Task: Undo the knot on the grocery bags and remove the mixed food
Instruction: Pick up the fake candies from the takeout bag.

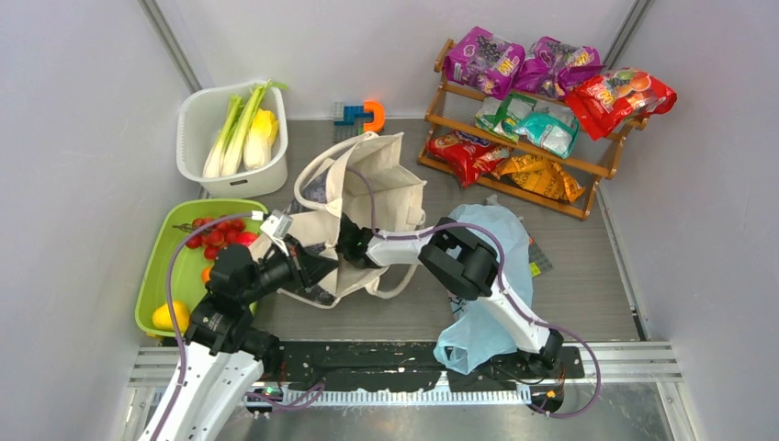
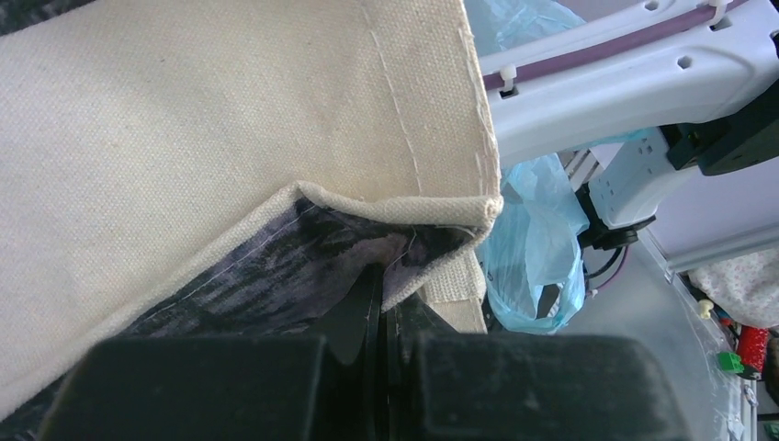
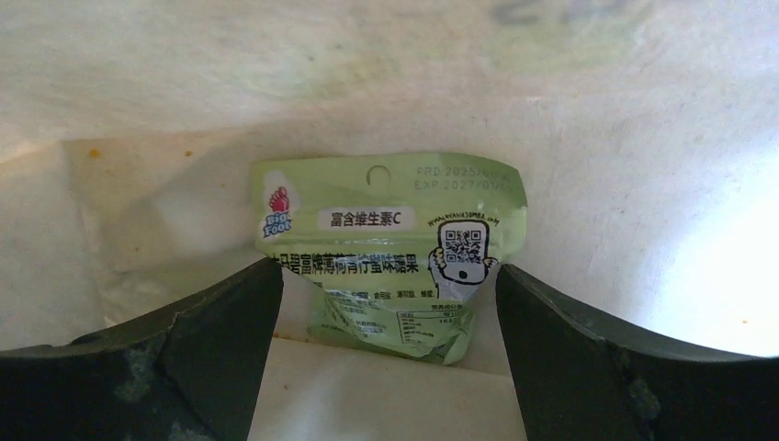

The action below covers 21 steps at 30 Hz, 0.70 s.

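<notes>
The cream canvas tote [image 1: 386, 197] lies open in the middle of the table. My left gripper [image 2: 386, 308] is shut on the tote's [image 2: 230, 129] rim beside the dark printed panel. My right arm [image 1: 404, 246] reaches into the tote's mouth. Inside, my right gripper [image 3: 389, 303] is open, one finger on each side of a pale green packet [image 3: 390, 243] lying on the tote's floor. The light-blue bag [image 1: 501, 266] lies crumpled under my right arm; its knot is out of view. Stalks [image 1: 230, 133] and red fruits [image 1: 216, 234] sit outside the bags.
A white tub [image 1: 207, 179] holds the stalks and a yellow vegetable at the back left. A green tray [image 1: 152, 285] at the left holds the fruits. A wooden rack [image 1: 588, 170] at the back right carries purple, teal, red and orange packets. Grey walls close in on both sides.
</notes>
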Tool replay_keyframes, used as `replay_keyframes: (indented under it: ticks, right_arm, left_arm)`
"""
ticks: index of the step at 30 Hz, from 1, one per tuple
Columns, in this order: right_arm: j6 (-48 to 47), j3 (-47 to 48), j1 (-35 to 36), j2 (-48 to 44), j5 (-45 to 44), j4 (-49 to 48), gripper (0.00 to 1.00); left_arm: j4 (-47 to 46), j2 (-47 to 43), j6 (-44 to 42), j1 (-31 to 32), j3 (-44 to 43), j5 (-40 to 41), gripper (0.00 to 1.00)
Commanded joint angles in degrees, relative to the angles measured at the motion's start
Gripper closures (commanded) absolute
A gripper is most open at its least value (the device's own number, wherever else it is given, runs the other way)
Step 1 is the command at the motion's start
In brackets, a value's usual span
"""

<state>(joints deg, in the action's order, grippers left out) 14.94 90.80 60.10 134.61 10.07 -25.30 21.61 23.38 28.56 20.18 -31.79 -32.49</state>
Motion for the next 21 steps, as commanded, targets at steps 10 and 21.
replay_keyframes:
  ticks: [10,21]
  right_arm:
    - [-11.3,4.8,7.9,3.7,5.8,22.6,0.06]
    - [-8.2,9.1,9.0,6.4,-5.2,30.0,0.89]
  left_arm:
    - [-0.3,-0.2,-1.8,0.4,-2.1,-0.9,1.00]
    - [-1.4,-2.9,0.5,0.4,-1.0,-0.4,1.00]
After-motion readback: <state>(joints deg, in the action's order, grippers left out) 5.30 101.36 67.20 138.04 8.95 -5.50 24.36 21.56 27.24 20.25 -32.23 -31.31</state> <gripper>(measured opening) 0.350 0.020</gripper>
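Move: The fake candies, a small green pack inside the takeout bag, lie about 3 cm to the left of my open right hand, level fore and aft and 2 cm lower. The bag rim in my left fingers is some 11 cm back, 9 cm right and 17 cm above my right hand; the tomatoes are about 25 cm to its left, 2 cm back. From my left hand, the candies lie roughly 12 cm ahead, 12 cm left and 18 cm down. Inside the bag I draw my right hand back about 7 cm, sinking some 3 cm and easing a little left, while its left-pointing fingers dip some 15 degrees and swing counter-clockwise. Near the end the fingers close from wide open and pinch the candy pack between their tips. My left hand stays put, still gripping the bag's rim. ##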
